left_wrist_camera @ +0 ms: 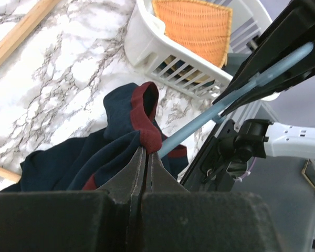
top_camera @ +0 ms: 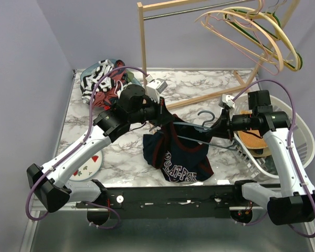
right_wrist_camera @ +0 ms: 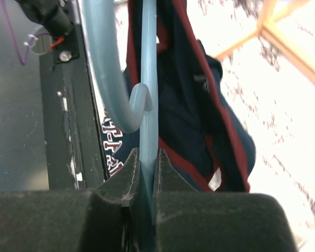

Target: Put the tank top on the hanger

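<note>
The tank top, dark navy with maroon trim and white lettering, hangs bunched above the marble table between my two arms. My left gripper is shut on it. In the left wrist view the fingertips pinch the maroon trim of a strap loop of the tank top. The grey-blue hanger is held level by my right gripper. In the right wrist view that gripper is shut on the hanger's bar, next to the curved hook. One hanger arm runs down into the tank top.
A white laundry basket with an orange woven item stands at the right. A wooden rack carries beige and green hangers at the back. A pile of striped and red clothes lies back left, and a plate lies front left.
</note>
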Controlling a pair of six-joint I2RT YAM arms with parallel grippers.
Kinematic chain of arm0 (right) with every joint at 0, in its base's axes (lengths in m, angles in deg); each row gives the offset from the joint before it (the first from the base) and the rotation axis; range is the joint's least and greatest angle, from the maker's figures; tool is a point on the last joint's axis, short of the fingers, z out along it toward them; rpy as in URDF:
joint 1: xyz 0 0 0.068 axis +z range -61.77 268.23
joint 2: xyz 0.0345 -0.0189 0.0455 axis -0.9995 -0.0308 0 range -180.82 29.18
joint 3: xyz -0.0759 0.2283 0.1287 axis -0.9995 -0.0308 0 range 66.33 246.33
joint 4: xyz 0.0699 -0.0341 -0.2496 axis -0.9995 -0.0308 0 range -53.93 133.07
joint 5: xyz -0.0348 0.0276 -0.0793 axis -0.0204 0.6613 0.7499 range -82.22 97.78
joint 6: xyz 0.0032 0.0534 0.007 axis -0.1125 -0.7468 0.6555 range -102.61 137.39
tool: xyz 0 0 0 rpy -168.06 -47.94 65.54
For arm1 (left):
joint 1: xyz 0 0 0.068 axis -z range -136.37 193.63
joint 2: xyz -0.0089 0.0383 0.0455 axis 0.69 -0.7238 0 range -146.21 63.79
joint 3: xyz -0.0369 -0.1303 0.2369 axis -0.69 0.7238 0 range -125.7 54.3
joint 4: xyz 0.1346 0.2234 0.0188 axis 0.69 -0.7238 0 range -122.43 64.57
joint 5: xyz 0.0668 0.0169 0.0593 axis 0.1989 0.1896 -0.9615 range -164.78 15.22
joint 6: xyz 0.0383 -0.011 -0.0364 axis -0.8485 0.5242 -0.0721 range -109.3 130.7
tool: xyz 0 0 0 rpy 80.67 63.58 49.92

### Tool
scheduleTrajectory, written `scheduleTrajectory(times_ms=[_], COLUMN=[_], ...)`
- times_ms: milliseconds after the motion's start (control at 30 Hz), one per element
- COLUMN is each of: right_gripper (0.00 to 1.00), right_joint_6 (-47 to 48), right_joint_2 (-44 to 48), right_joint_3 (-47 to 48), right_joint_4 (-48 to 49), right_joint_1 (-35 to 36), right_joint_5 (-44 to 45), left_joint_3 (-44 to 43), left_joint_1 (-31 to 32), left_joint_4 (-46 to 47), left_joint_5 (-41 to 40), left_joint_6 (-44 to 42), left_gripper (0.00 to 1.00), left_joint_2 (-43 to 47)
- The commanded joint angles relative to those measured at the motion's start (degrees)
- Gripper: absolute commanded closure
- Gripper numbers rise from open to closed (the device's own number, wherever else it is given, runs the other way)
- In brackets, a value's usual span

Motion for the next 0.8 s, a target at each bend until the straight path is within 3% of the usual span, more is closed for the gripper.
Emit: scheduleTrajectory(times_ms=[0,233,333,433,467,533,567,767], right_gripper=[0.99,1.0,1.0,0.99,1.0,1.0,0.99,1.0], right_joint_6=[7.17,1.9,0.05,-0.3,-0.13,0.4,1.18,4.78], right_joint_2=[-4.0,-4.19,-3.92,-4.36,-4.88,-5.59,-5.85,-7.52], right_joint_3=[4.39,2.9,2.19,2.72,2.98,3.86,4.03,3.6], right_joint_4=[-4.71,2.91,6.08,7.06,7.15,6.63,6.54,6.01], right_joint_1=[0.63,3.09,3.44,3.53,3.62,3.62,3.62,4.14], right_joint_5=[-7.17,-7.18,-7.53,-7.62,-7.62,-7.97,-8.32,-10.34], left_joint_3=[-2.59,-4.97,-5.93,-7.07,-7.43,-8.13,-8.31,-9.01], left_joint_1=[0.28,0.19,0.28,0.28,0.19,0.19,0.11,0.11], left_joint_4=[-5.2,-5.38,-6.52,-9.24,-10.03,-12.58,-13.28,-17.07], left_joint_5=[-0.26,3.69,4.57,4.75,4.4,3.7,2.83,0.27], left_joint_6=[-3.78,-4.13,-5.27,-8.17,-9.13,-13.0,-14.23,-27.84], left_gripper=[1.0,0.98,0.91,0.74,0.61,0.47,0.36,0.05], left_joint_2=[-0.3,-0.39,-0.04,0.49,0.67,1.72,2.16,6.81])
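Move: The left hand already pinches the tank top's strap, held up over the blue hanger's left arm. From that hand the tank top's body is about 10 cm back, 4 cm right and 14 cm below; the rack's left foot is some 9 cm forward, 10 cm left and 16 cm below. The right hand, gripping the hanger, has the strap about 15 cm left, 4 cm forward and 3 cm above, and the white basket some 27 cm right, 1 cm forward and 8 cm below. The right hand keeps its grip on the hanger and feeds it leftward into the strap, going about 2.5 cm left with a little forward and up and swinging slightly counter-clockwise. The left hand first holds nearly still with the strap pinched, then opens its fingers almost fully and lets go, drawing off some 4 cm to the left, back and up while the wrist rolls about 15 degrees. ##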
